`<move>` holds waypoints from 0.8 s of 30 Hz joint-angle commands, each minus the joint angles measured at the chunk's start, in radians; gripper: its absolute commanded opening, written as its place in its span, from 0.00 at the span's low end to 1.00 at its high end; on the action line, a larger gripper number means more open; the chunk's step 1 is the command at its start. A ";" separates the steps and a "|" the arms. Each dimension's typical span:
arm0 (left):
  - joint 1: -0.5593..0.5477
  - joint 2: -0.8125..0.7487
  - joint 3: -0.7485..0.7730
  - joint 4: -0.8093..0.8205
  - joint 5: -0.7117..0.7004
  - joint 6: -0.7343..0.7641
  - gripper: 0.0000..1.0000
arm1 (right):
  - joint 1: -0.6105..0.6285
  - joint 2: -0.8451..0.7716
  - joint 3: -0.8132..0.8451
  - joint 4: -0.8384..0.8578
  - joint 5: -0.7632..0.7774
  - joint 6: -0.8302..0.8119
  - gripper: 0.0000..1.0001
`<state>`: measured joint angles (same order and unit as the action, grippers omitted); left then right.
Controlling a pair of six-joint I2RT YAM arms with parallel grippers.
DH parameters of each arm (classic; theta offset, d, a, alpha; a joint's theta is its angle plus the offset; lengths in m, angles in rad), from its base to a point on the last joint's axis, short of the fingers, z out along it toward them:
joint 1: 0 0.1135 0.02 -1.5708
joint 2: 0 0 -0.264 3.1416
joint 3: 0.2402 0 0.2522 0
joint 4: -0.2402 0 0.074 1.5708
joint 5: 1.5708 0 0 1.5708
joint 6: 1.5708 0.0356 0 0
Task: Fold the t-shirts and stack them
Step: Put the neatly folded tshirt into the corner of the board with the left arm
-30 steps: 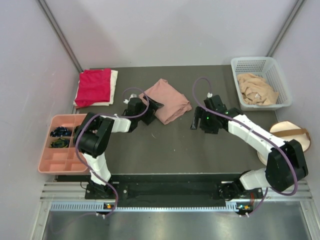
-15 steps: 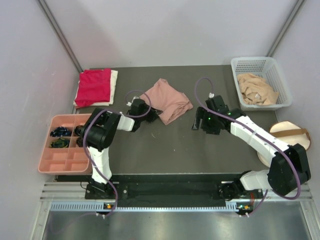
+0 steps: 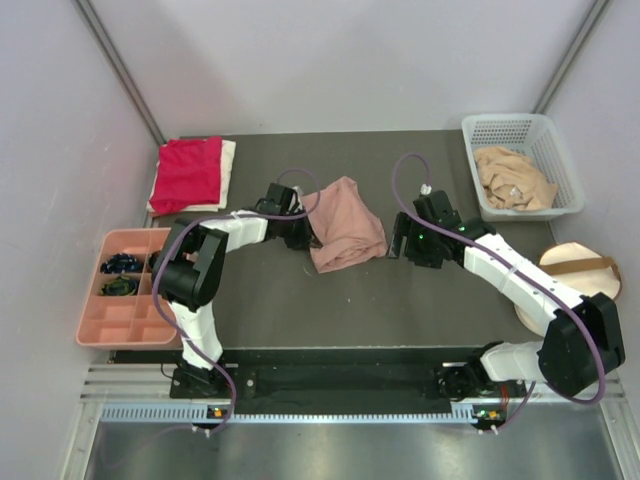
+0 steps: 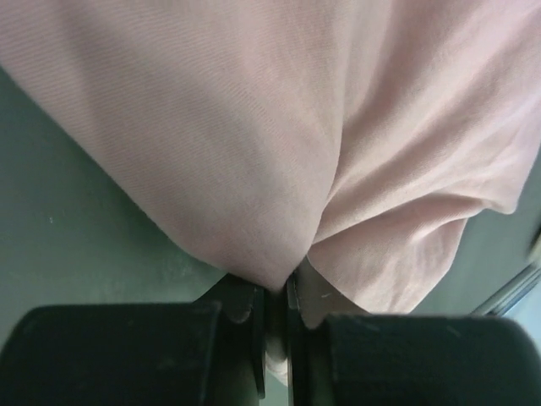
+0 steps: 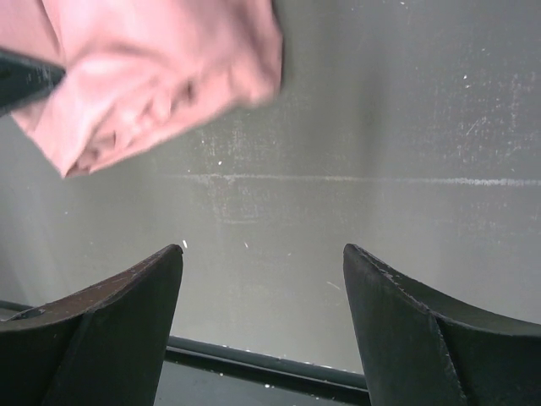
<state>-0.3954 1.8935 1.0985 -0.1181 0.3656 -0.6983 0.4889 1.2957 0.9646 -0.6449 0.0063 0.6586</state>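
Observation:
The dusty-pink t-shirt (image 3: 348, 228) lies bunched in the middle of the dark table. My left gripper (image 3: 306, 233) is shut on its left edge; in the left wrist view a fold of the pink cloth (image 4: 254, 152) is pinched between the closed jaws of the left gripper (image 4: 279, 296). My right gripper (image 3: 400, 242) hovers open just right of the shirt, holding nothing. In the right wrist view the shirt (image 5: 152, 76) sits at the upper left, beyond the right gripper (image 5: 262, 254). A folded red t-shirt (image 3: 188, 172) rests on a white one (image 3: 229, 168) at the back left. A tan t-shirt (image 3: 512, 178) lies in the basket.
A white mesh basket (image 3: 520, 122) stands at the back right. A pink compartment tray (image 3: 130, 322) with small dark items sits at the left edge. A round cream bag with a brown strap (image 3: 575, 266) lies at the right edge.
My left gripper has gone from open to shut on the pink shirt's left edge. The shirt has bunched up and shifted a little nearer and to the right. The right gripper has barely moved.

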 commanded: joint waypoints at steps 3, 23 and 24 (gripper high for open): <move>-0.020 -0.042 0.028 -0.446 0.082 0.402 0.00 | 0.011 -0.032 0.036 0.002 0.015 0.004 0.77; 0.161 -0.307 -0.377 0.110 0.251 0.013 0.99 | 0.011 -0.004 0.052 -0.004 0.008 -0.013 0.77; 0.162 -0.297 -0.402 0.182 0.260 -0.027 0.99 | 0.011 -0.001 0.054 -0.006 0.008 -0.013 0.77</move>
<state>-0.2470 1.5909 0.8097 -0.2363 0.5343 -0.5343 0.4889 1.2961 0.9649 -0.6533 0.0063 0.6559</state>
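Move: Just off the pink t-shirt's left edge, which the left fingers already pinch low over the table, the shirt's middle lies about 7 cm to the left hand's right, 3 cm ahead and 1 cm below. The near table edge is some 23 cm straight back, and the red cloth about 28 cm left and 15 cm ahead. From the idle right hand the shirt's middle is roughly 13 cm left, 5 cm ahead and 10 cm lower. Dragging the pinched edge of the t-shirt back across the table towards the near edge, the left hand travels about 5 cm and drifts slightly left, turning some 15 degrees clockwise. It then opens wide and lets go while still drawing back, rises a little, swings a few more centimetres left beside the shirt and finally eases slightly forward, turning most of the way back. ##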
